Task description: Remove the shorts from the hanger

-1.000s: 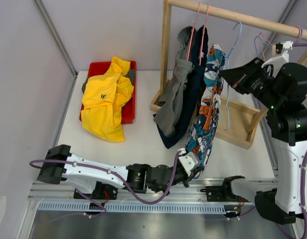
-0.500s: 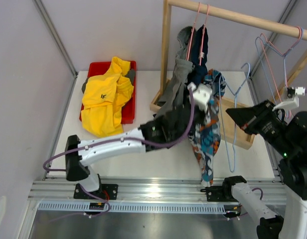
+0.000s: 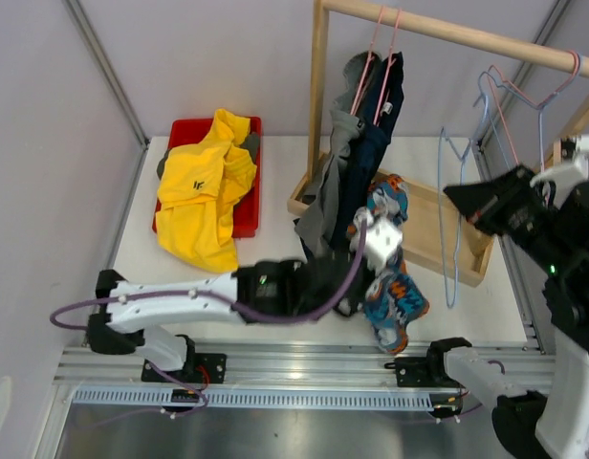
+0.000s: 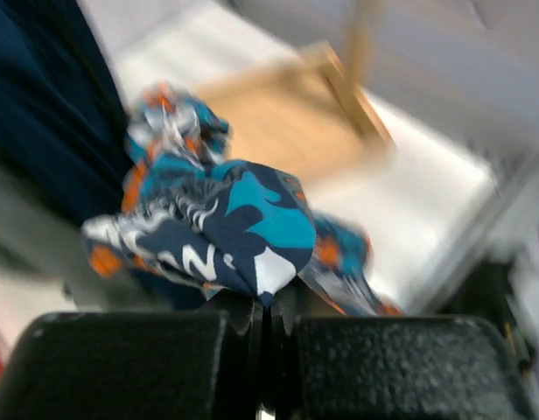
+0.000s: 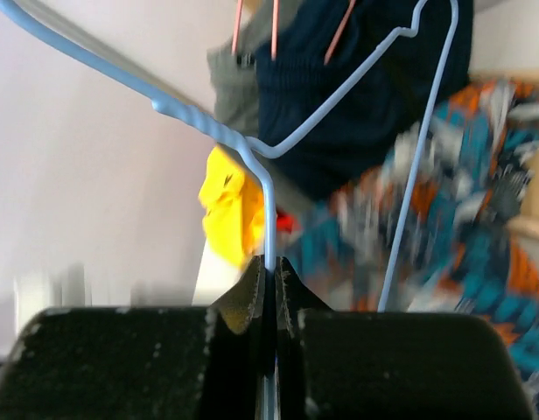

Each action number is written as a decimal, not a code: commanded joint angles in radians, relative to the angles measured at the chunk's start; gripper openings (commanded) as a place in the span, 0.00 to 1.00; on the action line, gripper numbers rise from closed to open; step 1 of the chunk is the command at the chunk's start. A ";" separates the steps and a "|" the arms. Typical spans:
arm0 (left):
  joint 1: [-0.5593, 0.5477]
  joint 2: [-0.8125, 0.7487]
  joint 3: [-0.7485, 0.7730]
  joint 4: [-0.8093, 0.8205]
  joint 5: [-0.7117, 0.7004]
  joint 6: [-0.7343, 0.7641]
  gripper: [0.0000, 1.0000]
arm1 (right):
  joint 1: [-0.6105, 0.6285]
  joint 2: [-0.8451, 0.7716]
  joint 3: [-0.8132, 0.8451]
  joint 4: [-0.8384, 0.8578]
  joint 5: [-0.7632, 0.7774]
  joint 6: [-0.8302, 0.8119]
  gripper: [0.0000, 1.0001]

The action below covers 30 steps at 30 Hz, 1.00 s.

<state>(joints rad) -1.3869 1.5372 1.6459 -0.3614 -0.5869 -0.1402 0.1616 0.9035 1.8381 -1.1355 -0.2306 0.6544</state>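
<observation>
The cartoon-print shorts [image 3: 395,308] hang bunched from my left gripper in front of the rack, free of the light blue hanger [image 3: 448,268]. My left gripper [image 3: 369,277] is shut on a fold of them; the left wrist view shows the shorts [image 4: 226,219] pinched at the left gripper [image 4: 268,302]. My right gripper [image 3: 451,196] holds the bare blue hanger [image 5: 252,149] in the air, right gripper [image 5: 269,267] shut on its wire. Navy shorts [image 3: 371,143] and grey shorts [image 3: 335,163] hang on pink hangers [image 3: 379,48]. Yellow shorts [image 3: 204,186] lie on the red tray [image 3: 249,206].
The wooden rack has a rail [image 3: 447,33] across the top, a post [image 3: 317,86] and a tray-like base [image 3: 447,239]. Bare blue and pink hangers [image 3: 510,96] hang at the rail's right end. Grey walls close in on the left and back.
The cartoon-print shorts have come off the blue hanger. My left gripper rose with them. The right gripper moved the bare hanger slightly down and right.
</observation>
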 commanded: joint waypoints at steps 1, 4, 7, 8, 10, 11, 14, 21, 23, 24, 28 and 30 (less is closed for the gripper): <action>-0.205 -0.178 -0.090 -0.223 -0.223 -0.137 0.00 | -0.002 0.174 0.105 0.138 0.127 -0.088 0.00; -0.273 -0.253 -0.084 -0.536 -0.351 -0.348 0.00 | -0.007 0.286 0.205 0.190 0.183 -0.122 0.00; -0.297 -0.333 -0.061 -0.738 -0.413 -0.523 0.00 | -0.048 0.356 0.266 0.247 0.185 -0.128 0.00; -0.297 -0.353 -0.057 -0.840 -0.459 -0.553 0.00 | -0.071 0.395 0.286 0.258 0.172 -0.124 0.00; -0.293 -0.403 -0.043 -0.907 -0.505 -0.591 0.00 | -0.149 0.428 0.282 0.310 0.110 -0.096 0.00; -0.276 -0.419 -0.026 -0.936 -0.533 -0.592 0.00 | -0.187 0.458 0.277 0.330 0.085 -0.081 0.00; -0.204 -0.479 -0.032 -0.852 -0.503 -0.480 0.00 | -0.269 0.509 0.257 0.404 0.010 -0.038 0.00; -0.006 -0.494 0.002 -0.648 -0.450 -0.192 0.00 | -0.310 0.557 0.141 0.494 -0.055 -0.007 0.00; 0.107 -0.503 0.021 -0.550 -0.420 -0.080 0.00 | -0.309 0.517 0.012 0.531 -0.078 0.004 0.00; 0.156 -0.512 0.031 -0.521 -0.363 -0.043 0.00 | -0.309 0.496 -0.029 0.555 -0.079 0.004 0.00; 0.377 -0.464 0.138 -0.438 -0.228 0.091 0.00 | -0.310 0.362 -0.204 0.577 -0.075 -0.010 0.00; 0.489 -0.399 0.219 -0.419 -0.177 0.137 0.00 | -0.313 0.322 -0.285 0.582 -0.072 -0.018 0.00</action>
<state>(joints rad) -0.9974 1.0988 1.7416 -0.9184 -0.8711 -0.1616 -0.1463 1.2919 1.6478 -0.4808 -0.2935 0.6426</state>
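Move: Ahead and left of the left hand, which already holds the patterned shorts clear of their hanger, the red tray lies about 40 cm forward, 43 cm left and 33 cm lower. The navy shorts hang some 23 cm ahead and 5 cm right, the grey ones 21 cm straight ahead. For the right hand, holding the bare blue hanger, the free stretch of rail is about 23 cm ahead, 9 cm right and 14 cm up; the navy shorts hang 24 cm ahead, 13 cm left. Pulling back about 10 cm at first, the left hand then sweeps some 30 cm left towards the tray, curving forward and up and turning nearly 40 degrees counter-clockwise, the patterned shorts still pinched. Meanwhile the right hand carries the blue hanger forward and somewhat right to the rail, dips a few centimetres to set the hook over it, and keeps its grip. ##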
